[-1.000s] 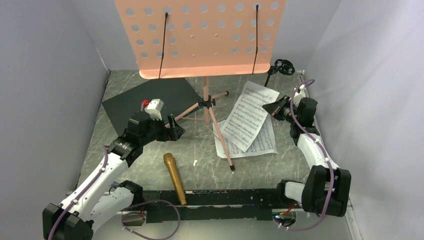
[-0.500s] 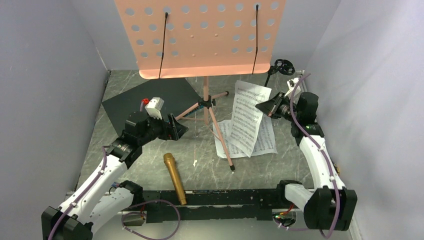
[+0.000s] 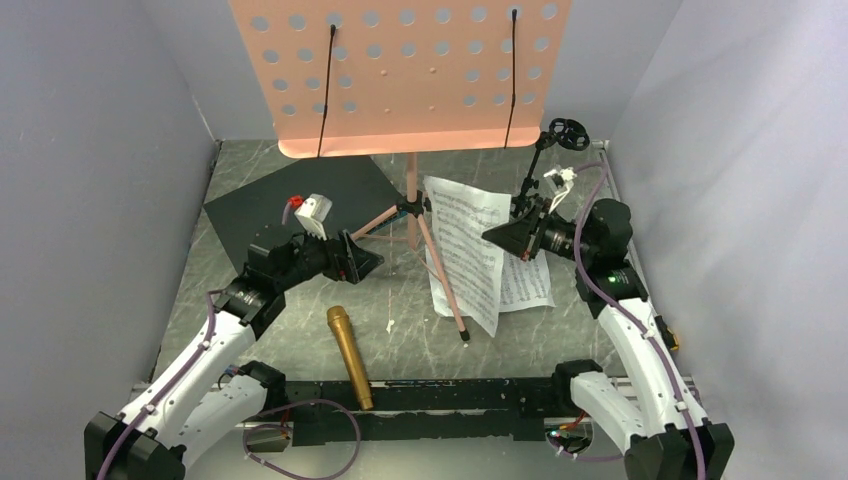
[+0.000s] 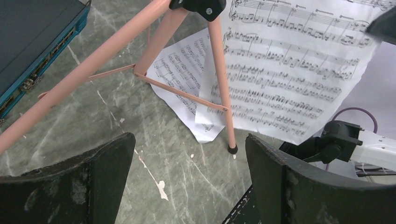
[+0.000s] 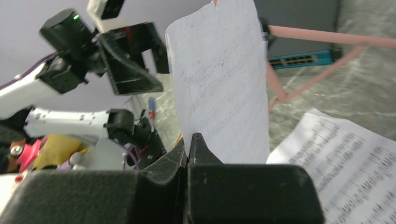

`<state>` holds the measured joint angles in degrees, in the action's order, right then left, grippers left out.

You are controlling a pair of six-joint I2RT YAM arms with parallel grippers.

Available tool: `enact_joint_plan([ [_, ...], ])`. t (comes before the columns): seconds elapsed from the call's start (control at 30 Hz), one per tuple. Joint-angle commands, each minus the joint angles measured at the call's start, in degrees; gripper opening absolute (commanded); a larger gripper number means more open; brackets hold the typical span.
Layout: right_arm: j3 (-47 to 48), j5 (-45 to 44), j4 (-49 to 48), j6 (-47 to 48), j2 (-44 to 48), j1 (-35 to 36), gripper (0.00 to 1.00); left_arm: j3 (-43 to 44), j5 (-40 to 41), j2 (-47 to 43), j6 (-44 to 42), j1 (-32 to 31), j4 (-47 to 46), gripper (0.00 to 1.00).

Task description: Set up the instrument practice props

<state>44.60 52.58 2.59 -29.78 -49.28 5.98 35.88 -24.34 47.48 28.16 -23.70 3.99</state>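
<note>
The pink perforated music stand (image 3: pixel 400 75) stands at the back, its tripod legs (image 4: pixel 219 84) spread on the table. My right gripper (image 5: pixel 189 137) is shut on the edge of one white sheet-music page (image 3: pixel 465 250) and holds it upright beside the front leg. The second page (image 3: pixel 525 285) lies flat under it. Near the front edge the gold microphone (image 3: pixel 350 355) lies on the table. A small black tripod mic stand (image 3: pixel 560 135) stands at the back right. My left gripper (image 3: pixel 365 258) hangs open left of the stand legs, holding nothing.
A dark flat panel with a teal edge (image 3: pixel 300 205) lies at the back left, partly under the stand. Grey walls close in both sides. A black rail (image 3: pixel 440 395) runs along the front edge between the arm bases.
My right gripper has lifted the top page off the other one and swung it left, so it now stands upright. The left gripper has edged slightly right.
</note>
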Motion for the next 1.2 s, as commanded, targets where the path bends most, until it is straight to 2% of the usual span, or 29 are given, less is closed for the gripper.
enact_joint_plan([
  [0.0,0.4,5.9,-7.8,1.0,1.1,4.5,0.00,0.6,-2.7,-1.5,0.2,0.1,-3.6,0.93],
  [0.3,3.2,12.1,-13.4,4.2,1.0,14.3,0.00,-0.7,-1.6,-7.1,0.1,0.1,-3.1,0.93],
  [0.43,6.6,12.2,-10.4,8.3,0.7,17.4,0.00,-2.1,-2.3,-10.3,-0.7,0.1,-4.9,0.93],
  [0.63,11.9,12.5,-7.5,10.4,0.1,18.3,0.00,-4.5,-5.1,-16.1,-3.5,0.1,-9.5,0.93],
  [0.8,13.1,13.8,-12.1,6.7,-0.1,18.7,0.00,-6.3,-8.9,-19.5,-5.7,0.1,-15.1,0.94],
  [0.97,12.1,16.7,-22.5,-1.2,-1.7,19.7,0.00,-7.3,-12.1,-20.6,-9.8,0.1,-20.5,0.94],
  [1.17,13.5,16.8,-22.9,-1.0,-2.6,22.5,0.00,-4.8,-12.1,-18.1,-14.5,0.1,-21.1,0.94],
])
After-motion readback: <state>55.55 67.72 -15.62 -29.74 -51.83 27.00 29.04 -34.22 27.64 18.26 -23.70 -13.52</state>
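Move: For the left hand, open and empty, the middle of the music sheet is about 17 cm to its right, 2 cm ahead and slightly lower. The stand's hub is roughly 10 cm right, 8 cm ahead and 10 cm below, and the gold microphone some 14 cm back, 3 cm left and 20 cm down. The right hand holds the sheet, with the left gripper about 21 cm to its left, level ahead and 6 cm lower; the second sheet is 3 cm ahead, 2 cm right, on the table 30 cm below. Keeping its pinch on the music sheet's edge, the right hand carries it about 11 cm back and 7 cm left towards the left gripper, then climbs some 10 cm while the fingers swing counter-clockwise to point left and tip upward. The left hand, fingers still wide open, rises about 10 cm and draws back 6 cm, tilting its fingertips up some 35 degrees to meet the sheet's free edge; contact there can't be seen. ##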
